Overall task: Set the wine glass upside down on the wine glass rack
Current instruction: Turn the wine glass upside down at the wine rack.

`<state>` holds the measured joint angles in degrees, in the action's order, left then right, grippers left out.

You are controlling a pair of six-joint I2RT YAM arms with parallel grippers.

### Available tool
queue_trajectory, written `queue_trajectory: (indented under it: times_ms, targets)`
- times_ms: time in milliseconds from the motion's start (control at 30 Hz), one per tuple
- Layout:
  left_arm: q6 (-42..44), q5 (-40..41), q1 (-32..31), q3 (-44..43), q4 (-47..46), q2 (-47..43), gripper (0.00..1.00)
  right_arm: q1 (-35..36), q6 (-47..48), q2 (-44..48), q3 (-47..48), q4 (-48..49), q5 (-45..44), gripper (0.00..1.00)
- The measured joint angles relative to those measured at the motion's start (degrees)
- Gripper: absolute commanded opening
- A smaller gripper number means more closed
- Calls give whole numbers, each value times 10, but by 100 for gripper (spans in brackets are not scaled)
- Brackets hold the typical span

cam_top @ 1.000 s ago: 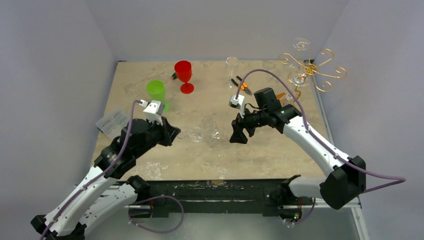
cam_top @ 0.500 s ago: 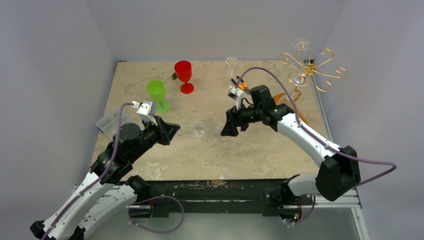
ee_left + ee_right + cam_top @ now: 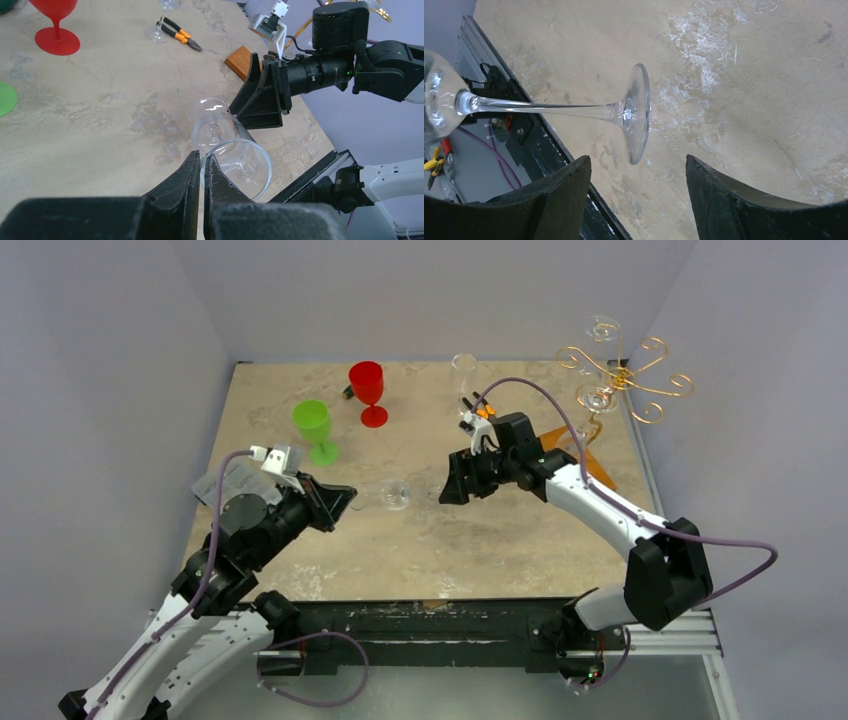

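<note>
A clear wine glass (image 3: 396, 494) lies level above the table, bowl to the left and foot to the right. My left gripper (image 3: 349, 499) is shut on the rim of its bowl (image 3: 228, 146), one finger inside and one outside (image 3: 201, 156). My right gripper (image 3: 447, 490) faces it from the right, open, with the glass's round foot (image 3: 637, 117) just ahead of its spread fingers (image 3: 636, 159) and not between them. The wine glass rack (image 3: 626, 377), gold wire on an orange-brown wooden base (image 3: 592, 464), stands at the far right corner with two clear glasses on it.
A red goblet (image 3: 367, 390) and a green goblet (image 3: 313, 426) stand at the back left. A clear flute (image 3: 464, 373) and orange-handled pliers (image 3: 485, 411) are behind my right arm. A clear plastic box (image 3: 224, 481) lies at the left edge.
My right gripper has moved left and back, closing in on the glass's foot. My left gripper has risen slightly with the glass still in it.
</note>
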<state>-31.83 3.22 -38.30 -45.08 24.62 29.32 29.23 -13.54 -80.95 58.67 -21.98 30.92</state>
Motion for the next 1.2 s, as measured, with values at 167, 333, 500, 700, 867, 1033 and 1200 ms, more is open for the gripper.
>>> queue_trajectory:
  times_ms: [167, 333, 500, 700, 867, 1033, 1200]
  targets:
    - [-7, -4, 0, 0, -7, -13, 0, 0, -15, -10, 0, 9, 16, 50]
    - [-17, -10, 0, 0, -11, -19, 0, 0, -28, -13, 1, 19, 52, 36]
    - [-21, -16, 0, 0, -11, -28, 0, -1, -37, -13, 2, 32, 83, 15]
    - [-23, -16, 1, 0, -12, -44, 0, -17, -52, -14, 2, 40, 117, 0]
    - [-23, -20, 0, 0, -10, -55, 7, -23, -52, -6, 2, 38, 132, 0]
    - [-35, -45, 0, 9, -14, -69, 46, -26, -13, 0, 30, 5, 117, 0]
    - [-44, -59, 0, 9, -3, -97, 61, -26, 34, 3, 80, -45, 85, 0]
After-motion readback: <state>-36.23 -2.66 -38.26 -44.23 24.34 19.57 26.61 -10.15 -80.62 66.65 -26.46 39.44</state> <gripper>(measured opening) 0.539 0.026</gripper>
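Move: The wine glass's foot is only about 2 cm to the right hand's left and 1 cm lower, level with it fore and aft, between its open fingers. From the left hand, which still pinches the rim, that foot is some 17 cm right, 5 cm ahead and 9 cm below. From the right hand, the pliers lie about 24 cm ahead, 9 cm right, and the wine glass rack's wooden base some 10 cm ahead, 31 cm right, both about 14 cm lower. The wine glass's foot is pinched at its edge by the right fingers, which close across both its faces as that hand eases about 2 cm left, then climbs, some 5 cm up in all. The left hand rises gently with the rim still gripped, tilting about 10 degrees, then, once the right has closed, opens about halfway and draws back from the rim, roughly 4 cm back and 3 cm up overall. ##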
